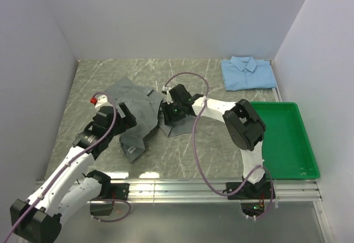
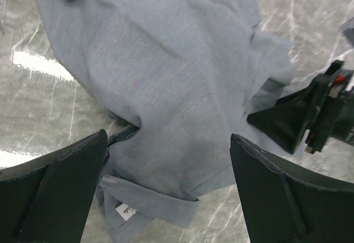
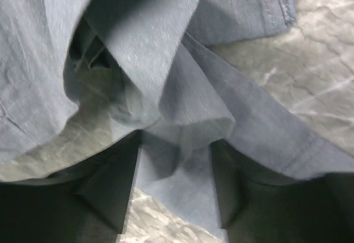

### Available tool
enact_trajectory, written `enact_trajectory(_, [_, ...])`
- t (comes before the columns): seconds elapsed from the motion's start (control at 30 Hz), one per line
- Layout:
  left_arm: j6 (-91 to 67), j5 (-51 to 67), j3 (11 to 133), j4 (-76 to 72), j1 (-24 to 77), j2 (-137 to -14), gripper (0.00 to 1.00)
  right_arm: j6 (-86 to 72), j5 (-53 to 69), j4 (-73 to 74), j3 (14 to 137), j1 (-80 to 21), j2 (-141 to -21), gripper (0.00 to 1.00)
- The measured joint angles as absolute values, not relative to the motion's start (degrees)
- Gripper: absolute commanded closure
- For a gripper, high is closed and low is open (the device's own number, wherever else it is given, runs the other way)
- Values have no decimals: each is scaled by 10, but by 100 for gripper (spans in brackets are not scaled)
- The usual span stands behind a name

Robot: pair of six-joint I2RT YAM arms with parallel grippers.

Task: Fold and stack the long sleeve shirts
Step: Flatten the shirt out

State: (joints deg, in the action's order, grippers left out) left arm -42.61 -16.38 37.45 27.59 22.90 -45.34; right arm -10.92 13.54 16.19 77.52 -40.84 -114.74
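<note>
A crumpled grey long sleeve shirt lies left of the table's middle. My left gripper hovers over its near left part, open wide, its fingers straddling the hem and a white label without touching the cloth. My right gripper is at the shirt's right edge, its black fingers showing in the left wrist view. Its jaws stand partly apart with a fold of grey cloth between them. A folded light blue shirt rests at the far right corner.
A green plastic tray sits at the right, beside the right arm's base. White walls enclose the marble tabletop on the left, back and right. A metal rail runs along the near edge.
</note>
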Motion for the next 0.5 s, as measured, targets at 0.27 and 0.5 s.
enact_trajectory(0.27, [-429, -169, 370, 273, 229, -471, 1, -123, 115, 167, 787, -408, -1155, 100])
enact_trajectory(0.5, [-432, -182, 355, 266, 229, -502, 4, -107, 14, 189, 782, -407, -1059, 100])
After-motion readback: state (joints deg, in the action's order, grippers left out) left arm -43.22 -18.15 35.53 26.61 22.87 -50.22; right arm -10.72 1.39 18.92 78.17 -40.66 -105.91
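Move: A raised fold at the shirt's right edge sits right between the right fingers, barely 1 cm below the hand point. From that hand, the loose flat sleeve lies about 3 cm back, 6 cm right and 2 cm down; a small loose flap lies some 10 cm out and 6 cm left. The left hand hovers over the shirt body, its middle about 4 cm ahead and 13 cm below; the labelled end is roughly 9 cm back, 1 cm left. Staying almost in place, the right hand shuts its fingers on the fold between them, then rises about 6 cm, easing some 3 cm forward and 3 cm right away from the shirt body while the wrist tips up roughly 10 degrees, keeping its pinch. The left hand, wide open, sinks about 3 cm towards the shirt body below it. ##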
